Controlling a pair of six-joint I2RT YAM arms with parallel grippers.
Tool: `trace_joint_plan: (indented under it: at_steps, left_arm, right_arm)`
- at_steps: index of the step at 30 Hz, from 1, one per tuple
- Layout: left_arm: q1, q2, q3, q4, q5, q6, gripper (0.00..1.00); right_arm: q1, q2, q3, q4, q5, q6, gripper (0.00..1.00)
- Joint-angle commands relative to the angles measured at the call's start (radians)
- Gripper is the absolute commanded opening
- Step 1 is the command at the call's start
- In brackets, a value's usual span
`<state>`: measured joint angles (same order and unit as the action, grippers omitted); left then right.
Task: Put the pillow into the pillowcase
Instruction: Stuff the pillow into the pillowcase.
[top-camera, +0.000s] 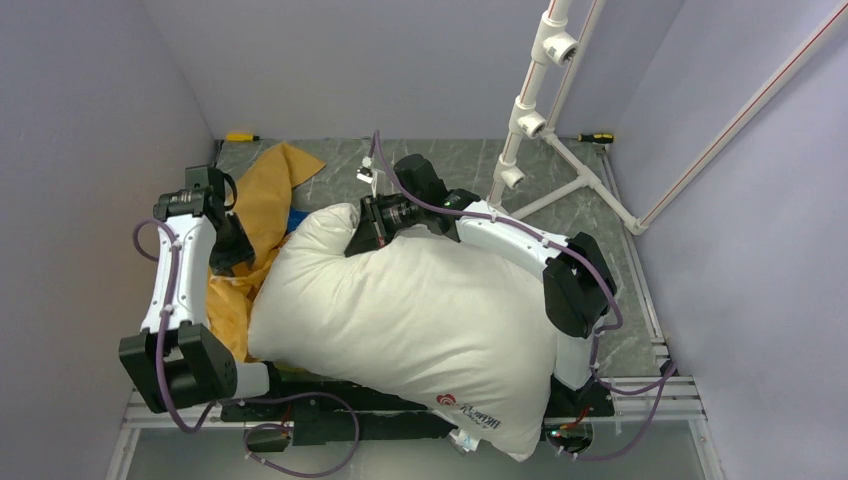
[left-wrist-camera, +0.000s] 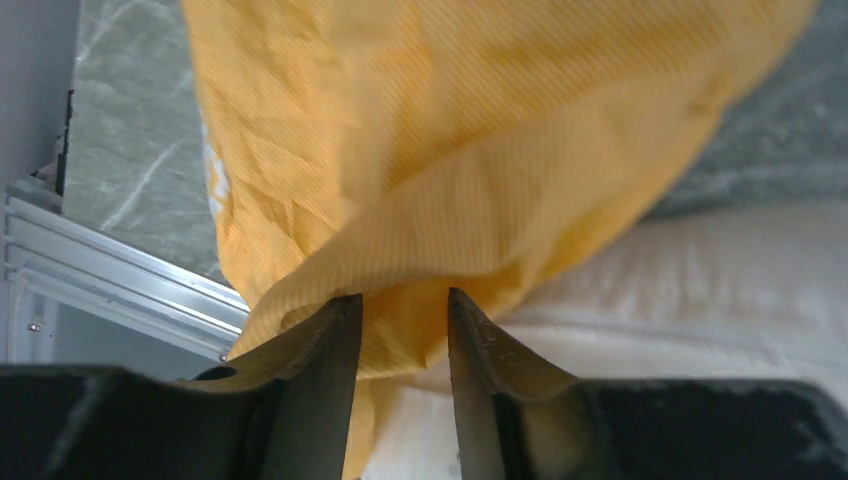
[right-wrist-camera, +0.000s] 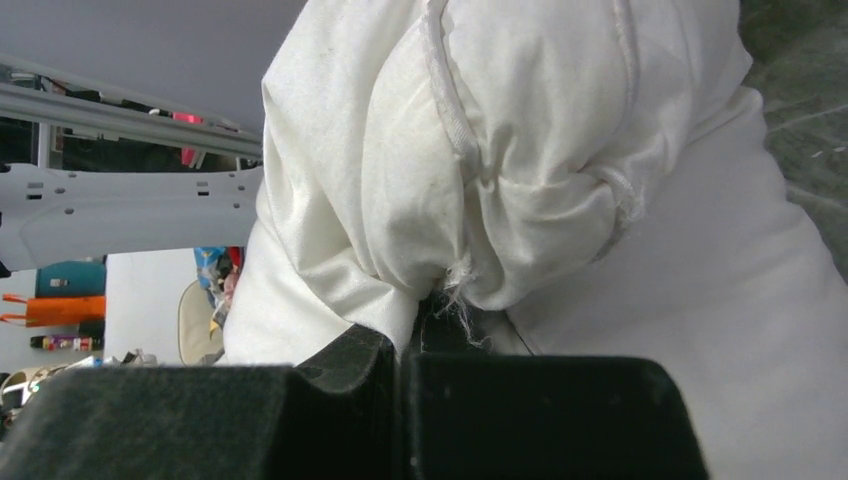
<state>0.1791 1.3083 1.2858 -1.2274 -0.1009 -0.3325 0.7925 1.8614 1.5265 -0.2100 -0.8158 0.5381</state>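
Note:
The big white pillow (top-camera: 400, 320) lies across the middle of the table, its red-logo end toward the arm bases. My right gripper (top-camera: 358, 240) is shut on a bunched far corner of the pillow (right-wrist-camera: 520, 150), and the cloth is pinched at the right gripper's tips (right-wrist-camera: 408, 335). The pillowcase (top-camera: 265, 195) lies crumpled to the left, orange-yellow side up, with a bit of blue showing by the pillow. My left gripper (top-camera: 232, 255) is over it. In the left wrist view the left gripper (left-wrist-camera: 402, 295) has its jaws apart, with a fold of the pillowcase (left-wrist-camera: 450, 130) between the fingertips and the pillow (left-wrist-camera: 700, 290) just beyond.
A white pipe stand (top-camera: 530, 120) rises at the back right, its feet spread on the grey-green table (top-camera: 470, 165). Yellow-handled screwdrivers lie against the back wall at the left (top-camera: 241, 136) and the right (top-camera: 597, 138). Lilac walls close in on three sides. An aluminium rail (top-camera: 660, 385) runs along the near edge.

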Motion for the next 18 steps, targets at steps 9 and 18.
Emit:
trace_joint_plan:
  at_steps: [9, 18]
  left_arm:
    - [0.094, 0.275, 0.045, 0.412, 0.058, 0.097, 0.00]
    - [0.106, 0.340, 0.348, 0.461, 0.085, 0.023, 0.00]
  right_arm:
    - [0.010, 0.003, 0.014, -0.397, -0.011, -0.130, 0.00]
    - [0.009, -0.022, 0.028, -0.521, 0.047, -0.211, 0.00]
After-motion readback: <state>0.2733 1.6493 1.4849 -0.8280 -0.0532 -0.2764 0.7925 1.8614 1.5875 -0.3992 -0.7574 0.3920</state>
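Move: The pillowcase lies spread under and ahead of my left hand, its middle about 10 cm ahead and 12 cm below, with a loose fold right by the fingertips. Its blue flap shows some 13 cm ahead and 10 cm to the right of this hand. The pillow's middle is roughly 33 cm to this hand's right and 14 cm back. From my right hand, the case's middle is about 24 cm left, 5 cm ahead and 17 cm below. I dip my left hand about 6 cm down towards the pillowcase, easing left and forward while my half-open fingers shut, then sweep low along the case and climb back up, ending some 15 cm farther forward and 6 cm left, fingertips tilting outward. I can't see cloth held in the closed fingers. My right hand keeps its pinch on the pillow's gathered end, sinking barely a centimetre. ##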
